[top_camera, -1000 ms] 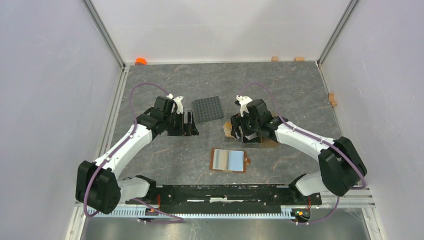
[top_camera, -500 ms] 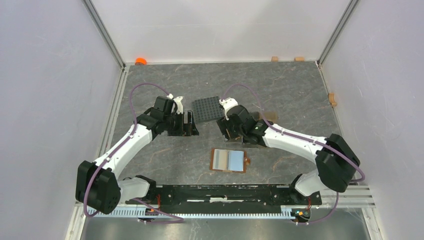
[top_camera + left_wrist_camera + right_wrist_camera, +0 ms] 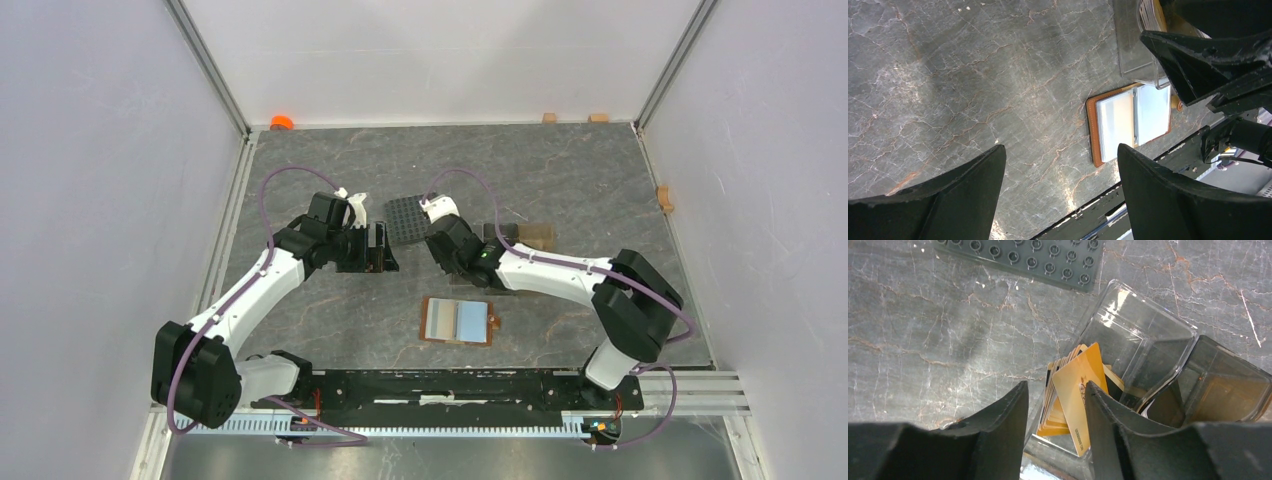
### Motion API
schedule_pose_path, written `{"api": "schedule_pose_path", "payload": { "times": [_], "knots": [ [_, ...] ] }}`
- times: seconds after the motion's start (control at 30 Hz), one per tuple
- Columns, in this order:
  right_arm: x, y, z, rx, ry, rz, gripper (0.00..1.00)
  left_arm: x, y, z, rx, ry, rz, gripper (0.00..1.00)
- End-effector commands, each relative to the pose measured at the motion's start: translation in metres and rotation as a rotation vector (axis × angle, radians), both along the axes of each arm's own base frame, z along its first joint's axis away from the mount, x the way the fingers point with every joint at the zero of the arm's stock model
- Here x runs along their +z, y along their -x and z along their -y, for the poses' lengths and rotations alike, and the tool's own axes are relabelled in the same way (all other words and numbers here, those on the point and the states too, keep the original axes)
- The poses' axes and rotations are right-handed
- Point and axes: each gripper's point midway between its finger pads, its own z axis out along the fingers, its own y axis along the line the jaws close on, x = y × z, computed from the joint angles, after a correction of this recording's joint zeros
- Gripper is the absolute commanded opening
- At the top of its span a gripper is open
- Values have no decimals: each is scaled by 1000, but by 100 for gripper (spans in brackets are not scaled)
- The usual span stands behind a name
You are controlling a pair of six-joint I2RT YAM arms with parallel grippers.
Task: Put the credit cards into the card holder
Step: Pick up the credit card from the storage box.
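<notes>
The brown card holder (image 3: 492, 322) lies open near the front middle, with a grey card (image 3: 441, 320) and a light blue card (image 3: 471, 321) in it. It also shows in the left wrist view as card holder (image 3: 1091, 130). My right gripper (image 3: 452, 252) hangs over the clear stand (image 3: 1143, 335). In the right wrist view my right gripper (image 3: 1055, 390) has its jaws part-way apart on either side of a standing stack of yellowish credit cards (image 3: 1073, 377). A gap still shows on the left side. My left gripper (image 3: 380, 248) stands wide open over bare table, holding nothing, and appears as left gripper (image 3: 1060, 150).
A dark grey studded plate (image 3: 405, 215) lies just behind the two grippers, also seen as plate (image 3: 1023, 255). An orange object (image 3: 281, 122) and small wooden blocks (image 3: 549, 117) sit along the back wall. Another block (image 3: 664, 197) is at the right wall.
My right arm has swung left over the stand, toward the studded plate, and its jaws have narrowed around the card stack. The left arm has not moved.
</notes>
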Motion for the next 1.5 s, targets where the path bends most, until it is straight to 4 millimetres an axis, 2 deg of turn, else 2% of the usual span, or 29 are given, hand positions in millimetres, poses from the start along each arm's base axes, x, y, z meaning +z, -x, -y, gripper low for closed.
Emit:
{"api": "schedule_pose_path", "payload": {
  "times": [0.0,0.3,0.6,0.8,0.93,1.17,1.47],
  "knots": [
    [17,-19,-12,-46,-42,77,48,4,-2,1,-40,4,35,88],
    [5,-25,-14,-56,-20,84,37,4,-5,-5,-10,-17,49,89],
    [12,-27,-14,-63,-36,109,24,3,-5,-6,-7,-18,46,89],
    [16,-25,-15,-57,-44,116,24,2,-5,-5,-10,-16,42,89],
    [8,-24,-20,-37,-48,92,30,2,-5,-5,-13,-13,39,89],
    [-5,-25,-26,-33,-46,69,31,2,-5,-4,-15,-13,38,89],
    [2,-28,-22,-68,-43,95,25,2,-4,-3,-20,-8,35,89]
  ]
}}
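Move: The loose card leaning at the front of the orange stack in the storage box lies just beyond the right fingertips, about 1 cm ahead and 2 cm below them. The box's empty clear compartment is some 5 cm ahead and 4 cm right, the ribbed mat about 9 cm ahead and 8 cm left, and the open card holder roughly 14 cm back. From the left hand, the loose card lies about 15 cm right, 6 cm ahead and 6 cm lower. The loose card comes between the right fingertips as that hand eases forward about 2 cm, drifting slightly left. It dips about 1.5 cm, rises part of the way again, then sinks a little, ending about 1 cm lower. The fingers close from half open to about a quarter, loosen slightly after narrowing and tighten again, one on each side of the loose card and stack edge, seeming to touch the card. ##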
